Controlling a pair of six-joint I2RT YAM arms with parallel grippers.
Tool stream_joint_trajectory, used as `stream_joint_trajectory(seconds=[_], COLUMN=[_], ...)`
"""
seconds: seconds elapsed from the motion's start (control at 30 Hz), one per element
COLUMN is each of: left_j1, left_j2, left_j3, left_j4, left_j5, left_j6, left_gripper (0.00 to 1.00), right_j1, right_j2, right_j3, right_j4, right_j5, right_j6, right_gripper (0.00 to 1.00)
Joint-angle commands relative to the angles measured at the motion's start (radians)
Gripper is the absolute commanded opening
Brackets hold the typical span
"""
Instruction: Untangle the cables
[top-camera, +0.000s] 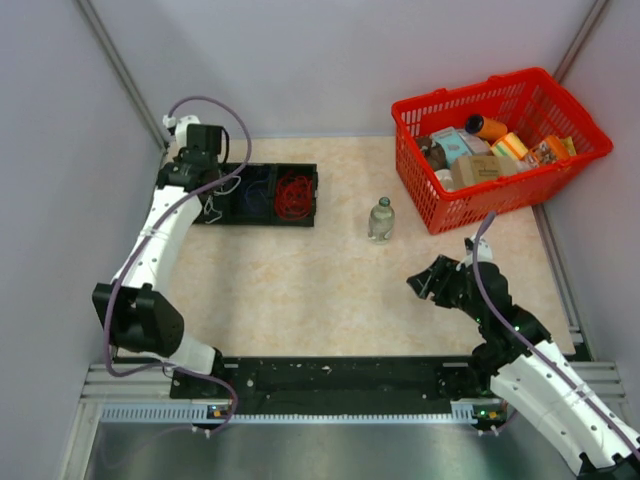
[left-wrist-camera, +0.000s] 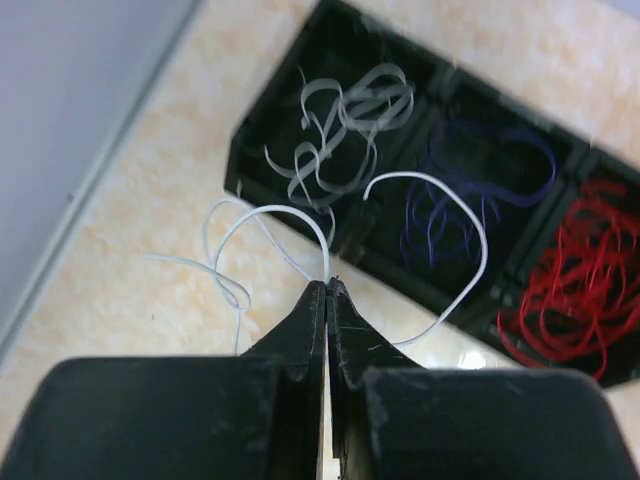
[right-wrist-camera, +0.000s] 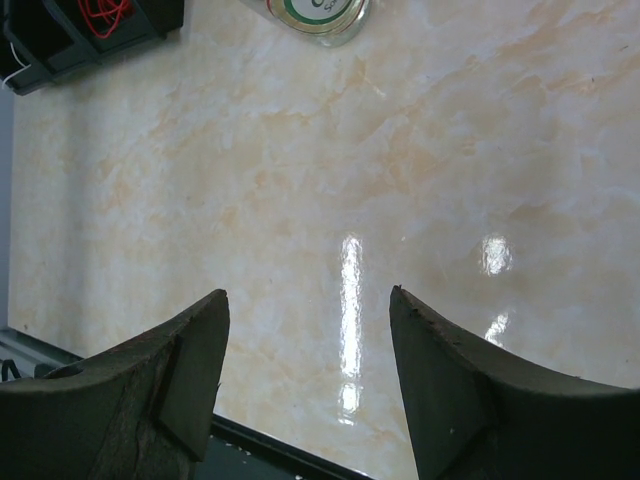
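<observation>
A black tray (left-wrist-camera: 262, 118) with three compartments holds the cables: a loose white bunch (left-wrist-camera: 345, 115) in the left one, dark blue wires (left-wrist-camera: 470, 190) in the middle one, red wires (left-wrist-camera: 585, 275) in the right one. My left gripper (left-wrist-camera: 328, 284) is shut on a white cable (left-wrist-camera: 484, 250) just in front of the tray. That cable loops out to both sides of the tips and over the tabletop. In the top view the left gripper (top-camera: 205, 192) is at the tray's left end (top-camera: 222, 215). My right gripper (right-wrist-camera: 310, 298) stands open over bare table, holding nothing.
A small glass bottle (top-camera: 381, 218) stands mid-table, right of the tray. A red basket (top-camera: 520, 190) with packaged goods sits at the back right. Walls close in on the left and the back. A black rail (top-camera: 330, 375) runs along the near edge.
</observation>
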Motion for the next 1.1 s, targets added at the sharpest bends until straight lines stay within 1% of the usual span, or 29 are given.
stream_joint_trajectory(seconds=[0.0, 0.1, 0.13, 0.2, 0.27, 0.33, 0.4, 0.43, 0.57, 0.63, 0.67, 0.7, 0.73, 0.77, 0.97, 1.07], left_j1=[0.013, 0.015, 0.017, 0.018, 0.020, 0.020, 0.023, 0.024, 0.032, 0.043, 0.049, 0.058, 0.067, 0.078, 0.130, 0.197], left_j2=[0.109, 0.244, 0.291, 0.354, 0.390, 0.417, 0.440, 0.454, 0.516, 0.554, 0.581, 0.614, 0.641, 0.661, 0.718, 0.734], left_j3=[0.201, 0.337, 0.374, 0.407, 0.405, 0.399, 0.404, 0.410, 0.425, 0.436, 0.457, 0.486, 0.540, 0.561, 0.600, 0.591], left_j4=[-0.027, -0.076, -0.091, -0.081, -0.043, -0.023, -0.021, -0.024, -0.012, 0.004, 0.005, -0.028, -0.057, -0.068, -0.073, -0.078], left_j5=[-0.172, -0.327, -0.359, -0.390, -0.410, -0.352, -0.262, -0.243, -0.206, -0.223, -0.224, -0.206, -0.165, -0.134, 0.062, 0.215], left_j6=[0.063, 0.170, 0.199, 0.262, 0.327, 0.351, 0.350, 0.345, 0.342, 0.341, 0.345, 0.336, 0.319, 0.301, 0.253, 0.215], left_gripper=[0.00, 0.00, 0.00, 0.00, 0.00, 0.00, 0.00, 0.00, 0.00, 0.00, 0.00, 0.00, 0.00, 0.00, 0.00, 0.00], right_j1=[-0.005, -0.005, -0.005, -0.005, -0.005, -0.005, -0.005, -0.005, -0.005, -0.005, -0.005, -0.005, -0.003, -0.003, -0.003, -0.005], right_j2=[0.016, 0.014, 0.016, 0.017, 0.016, 0.019, 0.023, 0.025, 0.031, 0.025, 0.026, 0.023, 0.023, 0.023, 0.023, 0.037], right_j3=[0.008, 0.015, 0.018, 0.025, 0.030, 0.031, 0.031, 0.030, 0.025, 0.019, 0.016, 0.016, 0.015, 0.016, 0.008, 0.007], right_j4=[0.052, 0.053, 0.053, 0.053, 0.056, 0.056, 0.060, 0.061, 0.066, 0.070, 0.073, 0.075, 0.076, 0.073, 0.083, 0.093], right_j5=[-0.015, -0.015, -0.015, -0.013, -0.007, -0.005, -0.008, -0.010, -0.015, -0.015, -0.015, -0.015, -0.030, -0.039, -0.044, -0.055], right_j6=[-0.017, -0.027, -0.028, -0.036, -0.039, -0.043, -0.043, -0.042, -0.037, -0.030, -0.027, -0.027, -0.027, -0.028, -0.022, -0.017], right_gripper=[0.64, 0.64, 0.64, 0.64, 0.64, 0.64, 0.64, 0.64, 0.64, 0.64, 0.64, 0.64, 0.64, 0.64, 0.64, 0.64])
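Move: The left gripper already holds a white cable up in the air. The tray's left compartment, with white cable in it, lies about 14 cm ahead, 5 cm to the left and some 22 cm below. Level with it in depth, the purple cable's compartment is about 5 cm to this hand's right and the red cable's some 15 cm right. From the right gripper, the left compartment is roughly 34 cm ahead and 48 cm left, 11 cm lower. Keep the left gripper shut on the white cable and carry it forward about 13 cm and a little left, first rising some 4 cm, then sinking about 16 cm from that peak towards the tray's left compartment. Tip the fingers about 20 degrees farther down, rolling the hand's left side up on the way and partly back by the end. ##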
